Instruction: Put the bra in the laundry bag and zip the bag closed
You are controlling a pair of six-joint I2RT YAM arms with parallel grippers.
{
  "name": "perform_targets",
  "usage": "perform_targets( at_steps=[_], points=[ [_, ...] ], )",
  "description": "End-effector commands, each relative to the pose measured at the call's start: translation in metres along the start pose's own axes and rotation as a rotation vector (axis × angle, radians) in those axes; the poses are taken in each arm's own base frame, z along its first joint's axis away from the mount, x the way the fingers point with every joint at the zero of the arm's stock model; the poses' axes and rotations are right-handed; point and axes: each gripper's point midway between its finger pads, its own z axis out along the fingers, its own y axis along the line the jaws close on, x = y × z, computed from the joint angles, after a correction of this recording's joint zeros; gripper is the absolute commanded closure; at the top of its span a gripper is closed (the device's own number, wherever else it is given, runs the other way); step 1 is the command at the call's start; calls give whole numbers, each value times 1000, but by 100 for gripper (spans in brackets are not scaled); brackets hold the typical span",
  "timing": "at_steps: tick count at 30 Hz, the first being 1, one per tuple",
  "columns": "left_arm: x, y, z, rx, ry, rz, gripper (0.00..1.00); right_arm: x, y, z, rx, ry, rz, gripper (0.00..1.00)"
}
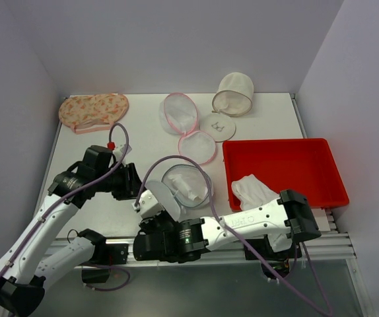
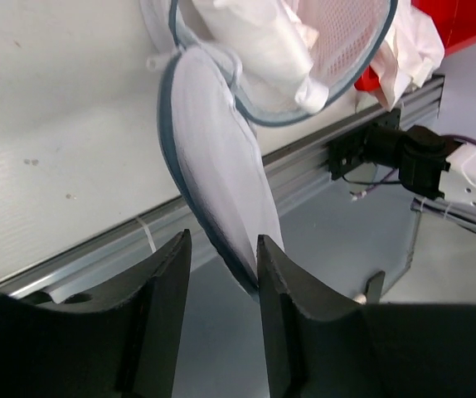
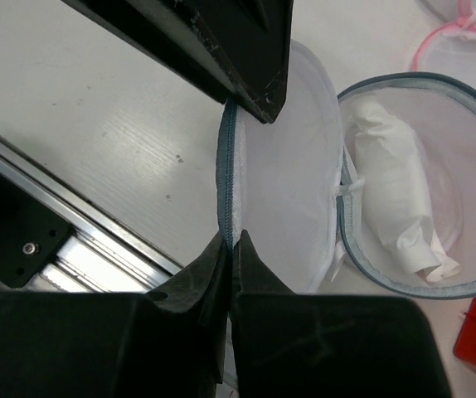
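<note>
The laundry bag (image 1: 209, 188) lies open near the table's front edge, a round white mesh shell with a blue-grey zipper rim. The white bra (image 1: 188, 188) is bundled inside its flat half (image 3: 437, 286), and it shows as a rolled bra (image 3: 391, 186) (image 2: 259, 41) in both wrist views. The other half, the lid (image 2: 213, 166) (image 3: 284, 157), stands up on edge. My right gripper (image 3: 231, 242) (image 1: 158, 206) is shut on the lid's zipper rim. My left gripper (image 2: 221, 265) (image 1: 132, 179) is open, with the lid's far rim between its fingers and touching one finger (image 2: 271, 274).
A red tray (image 1: 308, 148) holding white cloth (image 1: 255, 191) sits right of the bag. Behind are a pink-rimmed mesh bag (image 1: 179, 112), a mesh disc (image 1: 217, 127), a white mesh tub (image 1: 234, 92) and a peach floral bag (image 1: 94, 111). The metal rail (image 2: 97, 257) marks the table's front edge.
</note>
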Motion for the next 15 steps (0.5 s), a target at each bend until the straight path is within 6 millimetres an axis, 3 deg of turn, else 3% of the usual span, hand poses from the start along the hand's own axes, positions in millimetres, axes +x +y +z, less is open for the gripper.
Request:
perform_targets(
  at_steps=[1,7,15],
  points=[
    [-29,-9,-12,-10,-141,29,56,-28,-7,-15,-37,-35,88,100],
    [-49,0,-19,-86,-251,27,54,-41,-19,-22,-117,-8,198,100],
    [-61,8,-15,-110,-323,25,53,-42,-63,-11,-172,39,403,100]
  ],
)
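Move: The open laundry bag's mouth, with the bra inside, lies about 14 cm right, 8 cm ahead and 10 cm below the right hand, which already pinches the lid. The pink-rimmed bag's round lid is roughly 18 cm right and 23 cm ahead, some 13 cm down. From the half-open left hand, the laundry bag is about 17 cm right, 4 cm ahead and 11 cm down. Right, still pinching the lid, lifts, then swings right-forward, about 6 cm, towards the bra; open left moves forward. ##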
